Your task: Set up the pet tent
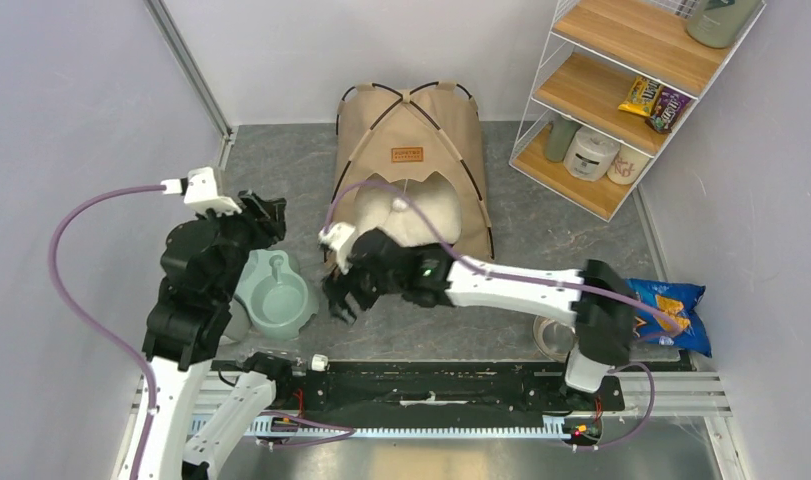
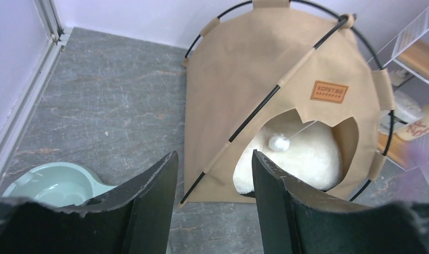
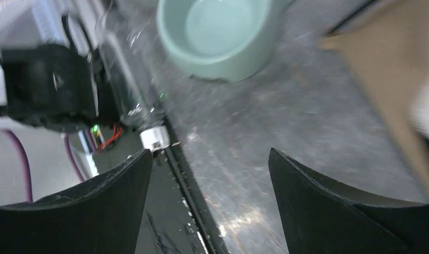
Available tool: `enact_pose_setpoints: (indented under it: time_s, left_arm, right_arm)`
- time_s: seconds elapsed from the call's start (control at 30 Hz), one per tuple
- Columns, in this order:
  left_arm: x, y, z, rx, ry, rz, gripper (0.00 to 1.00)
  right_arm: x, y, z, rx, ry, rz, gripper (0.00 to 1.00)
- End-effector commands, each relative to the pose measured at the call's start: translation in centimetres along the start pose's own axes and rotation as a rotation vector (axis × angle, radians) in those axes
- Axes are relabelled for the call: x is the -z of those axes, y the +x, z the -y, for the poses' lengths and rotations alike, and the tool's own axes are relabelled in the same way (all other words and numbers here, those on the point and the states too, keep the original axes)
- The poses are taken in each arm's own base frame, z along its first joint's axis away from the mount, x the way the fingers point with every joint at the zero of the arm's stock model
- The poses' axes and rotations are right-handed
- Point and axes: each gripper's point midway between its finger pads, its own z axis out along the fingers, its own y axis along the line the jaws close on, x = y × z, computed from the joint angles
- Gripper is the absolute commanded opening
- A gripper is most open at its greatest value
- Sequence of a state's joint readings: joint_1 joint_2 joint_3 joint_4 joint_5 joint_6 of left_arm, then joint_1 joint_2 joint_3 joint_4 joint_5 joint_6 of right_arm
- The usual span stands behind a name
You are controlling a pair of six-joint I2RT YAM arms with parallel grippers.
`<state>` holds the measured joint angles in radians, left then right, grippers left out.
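The pet tent (image 1: 411, 140) stands at the back middle of the floor: tan fabric, thin black crossing poles, a brown label (image 2: 328, 91). A fluffy white pillow (image 2: 307, 159) fills its arched doorway, and a small white pom-pom (image 2: 279, 142) hangs in front of it. My left gripper (image 2: 213, 159) is open and empty, held above the floor left of the tent's front corner. My right gripper (image 1: 339, 298) hangs just before the doorway and is turned back towards the arm bases. It is open (image 3: 209, 156) with only floor between its fingers. The right wrist view is blurred.
A pale green pet bowl (image 1: 276, 295) sits on the floor under my left arm. A white wire shelf (image 1: 621, 100) with snacks and containers stands at the back right. A blue chip bag (image 1: 671, 310) and a clear cup (image 1: 551, 335) lie near the right base.
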<state>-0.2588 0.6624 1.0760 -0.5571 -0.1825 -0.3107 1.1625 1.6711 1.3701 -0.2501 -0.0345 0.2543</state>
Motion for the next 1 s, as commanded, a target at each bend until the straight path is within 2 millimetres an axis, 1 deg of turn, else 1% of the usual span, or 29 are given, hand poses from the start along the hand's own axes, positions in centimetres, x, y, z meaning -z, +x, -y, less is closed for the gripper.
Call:
enact_pose_setpoints:
  time_s: [0.0,0.1,0.17,0.27,0.4,0.53,0.6,0.7,0.8,0.97]
  left_arm:
    - [2.1,-1.4,-0.4,-0.005,-0.015,0.022,0.61]
    - [2.6,-1.7,-0.3,-0.007,-0.008,0.029,0.61]
    - [2.8,-1.8,-0.3,-0.007,-0.008,0.034,0.61]
    - [2.9,-1.9,-0.3,-0.010,-0.005,0.033,0.61]
    - [2.8,-1.8,-0.3,-0.012,-0.005,0.031,0.61]
    - [2.7,-1.6,-0.4,-0.020,-0.008,0.026,0.61]
    - [2.7,-1.6,-0.5,-0.025,-0.012,0.027,0.61]
    - [2.6,-1.5,-0.6,-0.028,-0.018,0.025,0.61]
    - [2.5,-1.3,-0.7,-0.035,-0.024,0.019,0.61]
    - [2.2,-1.0,-0.8,-0.040,-0.028,0.014,0.61]
  right_arm:
    - [-4.1,4.1,-5.3,0.110,-0.260,-0.103,0.87]
    - [-6.1,6.7,-7.1,0.150,-0.339,-0.167,0.87]
    - [-7.3,7.7,-7.6,0.155,-0.350,-0.185,0.87]
    - [-8.6,8.5,-8.3,0.142,-0.379,-0.182,0.86]
    - [-10.0,9.0,-8.9,0.123,-0.408,-0.183,0.84]
    - [-10.8,9.7,-9.7,0.116,-0.450,-0.206,0.83]
    - [-11.2,10.1,-9.7,0.113,-0.451,-0.215,0.83]
    - [-11.7,10.9,-9.8,0.113,-0.457,-0.246,0.78]
    - [-11.8,11.8,-10.3,0.125,-0.473,-0.282,0.71]
    - [-12.1,13.2,-10.9,0.131,-0.486,-0.326,0.63]
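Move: From the right gripper, the bottle cap lies about 10 cm back, 10 cm to its left and 17 cm below. The clear bottle's middle is some 8 cm farther left of the cap, nearly level with it. The green bowl's near basin stands about 2 cm ahead of the gripper and 18 cm to its left, 17 cm down. From the left gripper, which takes no part, the cap is about 18 cm back, 5 cm right and 33 cm below. Swoop the right gripper down about 15 cm while drawing it back and leftward some 10 cm each, past the near side of the green bowl to the bottle cap. Drop and draw back first, then slide left, swinging the fingers about 30 degrees counter-clockwise and tipping them down. Start narrowing the wide jaws around the cap at the end, without shutting them. ##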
